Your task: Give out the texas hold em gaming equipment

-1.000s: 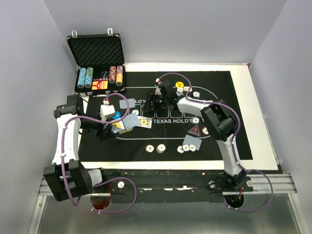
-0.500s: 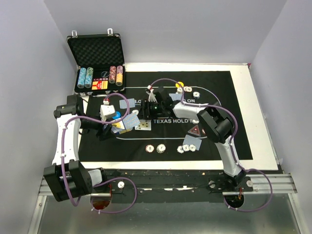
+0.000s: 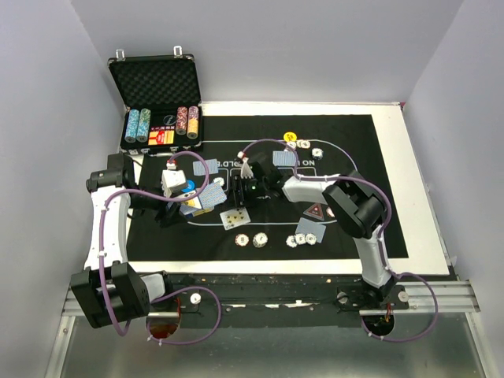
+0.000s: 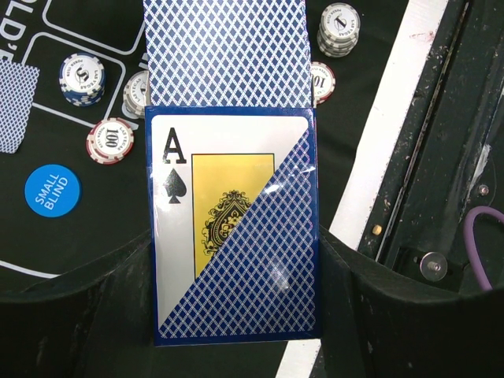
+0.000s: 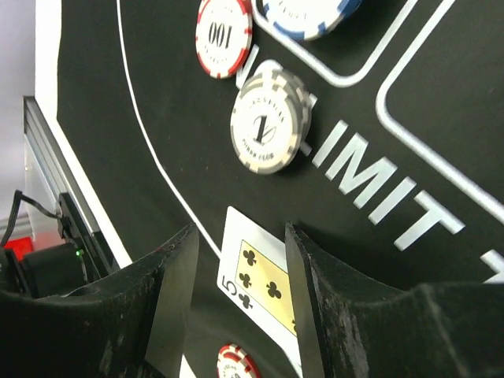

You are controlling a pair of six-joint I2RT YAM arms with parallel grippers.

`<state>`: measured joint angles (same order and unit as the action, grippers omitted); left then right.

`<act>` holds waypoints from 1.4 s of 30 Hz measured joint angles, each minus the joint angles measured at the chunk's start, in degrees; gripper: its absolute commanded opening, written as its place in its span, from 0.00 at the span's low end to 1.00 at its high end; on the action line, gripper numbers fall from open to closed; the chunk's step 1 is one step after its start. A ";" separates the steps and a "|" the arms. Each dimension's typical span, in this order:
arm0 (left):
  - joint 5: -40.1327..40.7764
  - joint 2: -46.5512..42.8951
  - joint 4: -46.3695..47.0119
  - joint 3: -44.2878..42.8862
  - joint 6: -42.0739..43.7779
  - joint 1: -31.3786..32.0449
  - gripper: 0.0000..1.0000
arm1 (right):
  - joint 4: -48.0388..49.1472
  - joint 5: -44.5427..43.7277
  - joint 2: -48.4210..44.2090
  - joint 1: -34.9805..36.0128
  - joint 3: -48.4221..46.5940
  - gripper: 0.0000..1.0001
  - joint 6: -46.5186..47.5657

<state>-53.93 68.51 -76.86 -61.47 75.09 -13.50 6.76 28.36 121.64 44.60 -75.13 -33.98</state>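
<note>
My left gripper (image 4: pixel 235 319) is shut on a blue card box (image 4: pixel 236 236) printed with an ace of spades, and blue-backed cards (image 4: pixel 224 51) stick out of its top. It hovers over the left part of the mat (image 3: pixel 354 157). My right gripper (image 5: pixel 240 315) stands open, low over a face-up five of clubs (image 5: pixel 264 279) that lies flat on the mat. That card (image 3: pixel 234 218) lies just near of the right gripper (image 3: pixel 239 189). Poker chips (image 5: pixel 270 120) lie beyond the fingers. A blue small-blind button (image 4: pixel 52 190) lies left of the box.
An open black case (image 3: pixel 157 83) with chip stacks stands at the back left. On the mat are a yellow button (image 3: pixel 289 136), a dark red triangular marker (image 3: pixel 315 211), blue-backed cards (image 3: pixel 309 228) and chips (image 3: pixel 259 238) near the front edge.
My right gripper has swung left and toward the near edge, its jaws narrowing. The face-up card has shifted nearer with it. The left arm has stayed still.
</note>
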 measured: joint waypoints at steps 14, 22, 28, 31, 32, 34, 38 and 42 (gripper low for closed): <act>-0.17 -0.52 0.00 0.00 -0.15 0.02 0.12 | -8.17 -0.94 -6.34 2.78 3.06 0.66 -1.03; -0.37 -0.70 0.00 0.00 -0.13 0.02 0.12 | -9.51 -1.97 -20.13 -6.88 4.61 0.92 -3.26; -0.59 -0.70 0.00 0.00 0.11 0.02 0.12 | -7.08 -0.28 -25.46 -8.15 4.92 1.00 -6.10; -0.70 -0.68 0.00 0.00 0.11 0.02 0.12 | -6.47 0.44 -24.87 -6.29 4.44 1.00 -7.04; -0.72 -0.68 0.00 0.00 0.11 0.02 0.12 | -6.54 0.55 -24.15 -5.14 3.56 1.00 -7.15; -0.74 -0.68 0.00 0.00 0.11 0.02 0.12 | -6.51 0.66 -22.75 -3.06 1.95 1.00 -7.17; -0.76 -0.52 0.00 0.00 0.11 0.02 0.12 | -6.43 0.90 -21.07 0.42 0.28 1.00 -7.15; -0.76 -0.31 0.00 0.00 0.09 0.02 0.12 | -6.82 0.87 -20.50 2.25 0.17 0.95 -7.13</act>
<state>-54.70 68.20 -76.86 -61.47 75.18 -13.47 -0.05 29.23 101.14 46.85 -74.96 -41.10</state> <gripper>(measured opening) 0.724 0.996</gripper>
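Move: The card jutting from the box in the left hand lies about 17 cm above the right hand, some 5 cm back and 4 cm to its left; from the left hand it is roughly 7 cm to the right, 3 cm ahead and level. The face-up five of clubs lies just under the right hand, 3 cm back and 2 cm right. A white chip stack stands 3 cm ahead and 3 cm left of that hand, a red-edged chip 10 cm back and 3 cm right, both about 1 cm lower. Low over the cloth, the right hand first draws back about 5 cm, its forward finger dragging the five of clubs towards the near red-edged chip, then leaves the card and climbs some 16 cm while swinging forward and to the right, its fingers spreading from half open to fully open. Once up, it sweeps back and left towards the jutting card, the fingers levelling by about 10 degrees and stopping open around or close by the card's outer end, while the left hand keeps the box held still. ##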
